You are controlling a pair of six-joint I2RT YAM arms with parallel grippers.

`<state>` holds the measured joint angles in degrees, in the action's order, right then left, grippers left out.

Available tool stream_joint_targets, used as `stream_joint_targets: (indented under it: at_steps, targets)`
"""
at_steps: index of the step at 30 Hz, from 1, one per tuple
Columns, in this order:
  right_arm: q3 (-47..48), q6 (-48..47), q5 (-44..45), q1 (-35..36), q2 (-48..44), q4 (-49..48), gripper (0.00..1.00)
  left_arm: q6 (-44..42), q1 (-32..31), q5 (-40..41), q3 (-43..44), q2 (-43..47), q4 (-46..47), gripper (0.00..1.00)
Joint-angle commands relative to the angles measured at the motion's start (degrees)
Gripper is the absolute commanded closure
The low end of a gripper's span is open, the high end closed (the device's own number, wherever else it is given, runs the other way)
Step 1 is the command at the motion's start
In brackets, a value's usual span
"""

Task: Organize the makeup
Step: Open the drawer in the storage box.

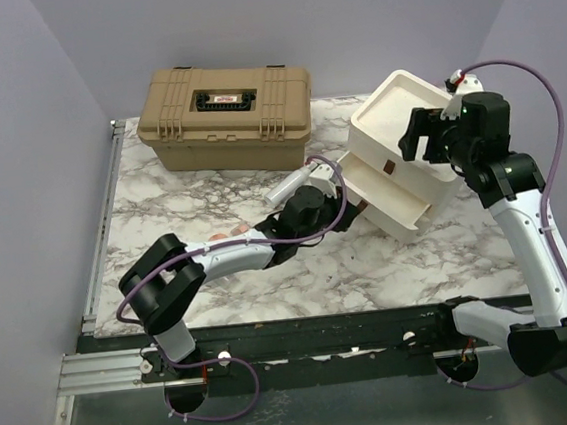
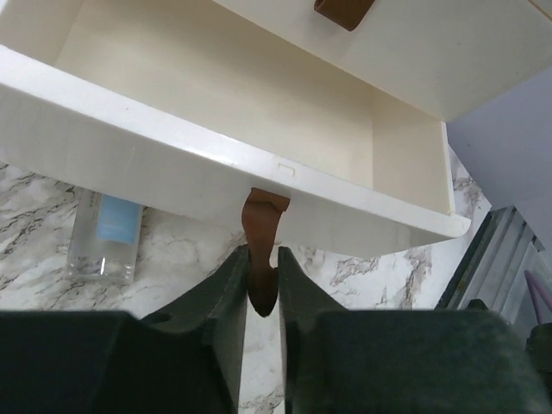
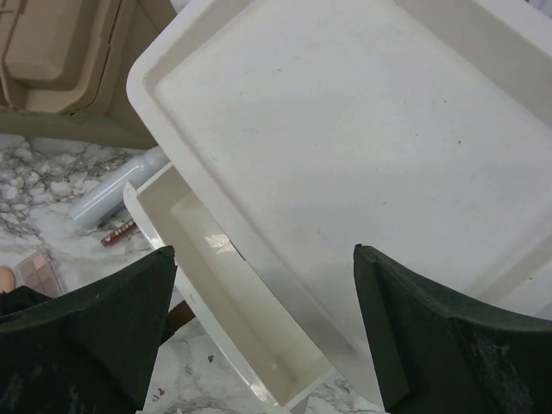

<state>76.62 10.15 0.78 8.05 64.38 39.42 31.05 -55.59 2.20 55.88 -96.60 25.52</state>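
Observation:
The makeup lies on the marble left of the white drawer box. It includes a pale lavender tube, a slim red stick and a small pink palette. A clear tube with a light-blue label lies under the drawer's front. The lower drawer is pulled out and looks empty. My left gripper is shut on the drawer's brown pull tab. My right gripper hangs open above the box's top tray, holding nothing.
A big tan latched case stands at the back left. The white box is tilted at the right, with a second brown tab on the drawer above. A metal rail borders the table on the left.

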Motion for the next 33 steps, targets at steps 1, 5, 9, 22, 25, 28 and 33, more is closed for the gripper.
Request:
stream_joint_targets:
  at_steps: [1, 5, 9, 22, 25, 28, 33]
  targets:
    - [-1.8, -2.9, -1.4, 0.2, -1.0, -1.4, 0.1, 1.2, -0.3, -0.4, 2.6, -0.8, -0.2, 0.69]
    - [-3.2, -3.8, -1.8, 0.2, -1.8, -2.6, 0.11, 1.0, -0.4, 0.4, 1.8, 0.5, -0.5, 0.6]
    - [-8.4, -5.8, -1.3, 0.2, -4.9, -8.3, 0.14, 0.9, -0.3, 1.8, -0.3, 2.3, -0.6, 0.49]
    - [-18.0, -18.1, -3.3, 0.3, -8.8, -18.5, 0.16, 3.0, 0.2, -0.5, 3.2, -2.5, -4.8, 0.41]
    - [-19.6, -20.5, 1.1, 0.5, -9.5, -19.3, 0.16, 3.1, 0.2, -0.3, 3.0, -2.2, -4.9, 0.41]
    - [-22.2, -22.3, 6.8, 0.5, -10.5, -20.6, 0.14, 3.0, 0.4, 0.5, 2.7, -1.2, -5.3, 0.41]
    - [-23.8, -21.9, 11.3, 0.4, -11.5, -21.7, 0.13, 3.4, 0.8, 0.3, 2.8, 1.2, -5.5, 0.4]
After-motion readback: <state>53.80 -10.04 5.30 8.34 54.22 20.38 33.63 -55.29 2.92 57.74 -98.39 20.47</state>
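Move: Between the left fingers, still barely parted, is the lower drawer's brown pull tab; the open drawer's middle lies about 4 cm ahead and 8 cm right. The upper drawer's tab is some 5 cm ahead, 8 cm right and 8 cm higher, and the blue-labelled bottle some 7 cm ahead, 2 cm left on the table. The right hand has the storage box's front rim some 5 cm below and 2 cm ahead, the upper tab roughly level and 5 cm left, 9 cm down. Letting go of the lower drawer's pull tab, the left fingers spread to over half open while the hand holds its place, then sinks about 2 cm and tips slightly fingers-down. Meanwhile the right hand, fingers kept wide, comes down about 5 cm towards the box's front rim, ending with a drift of some 3 cm right and its left side rolled down nearly 20 degrees; whether it touches can't be seen. ##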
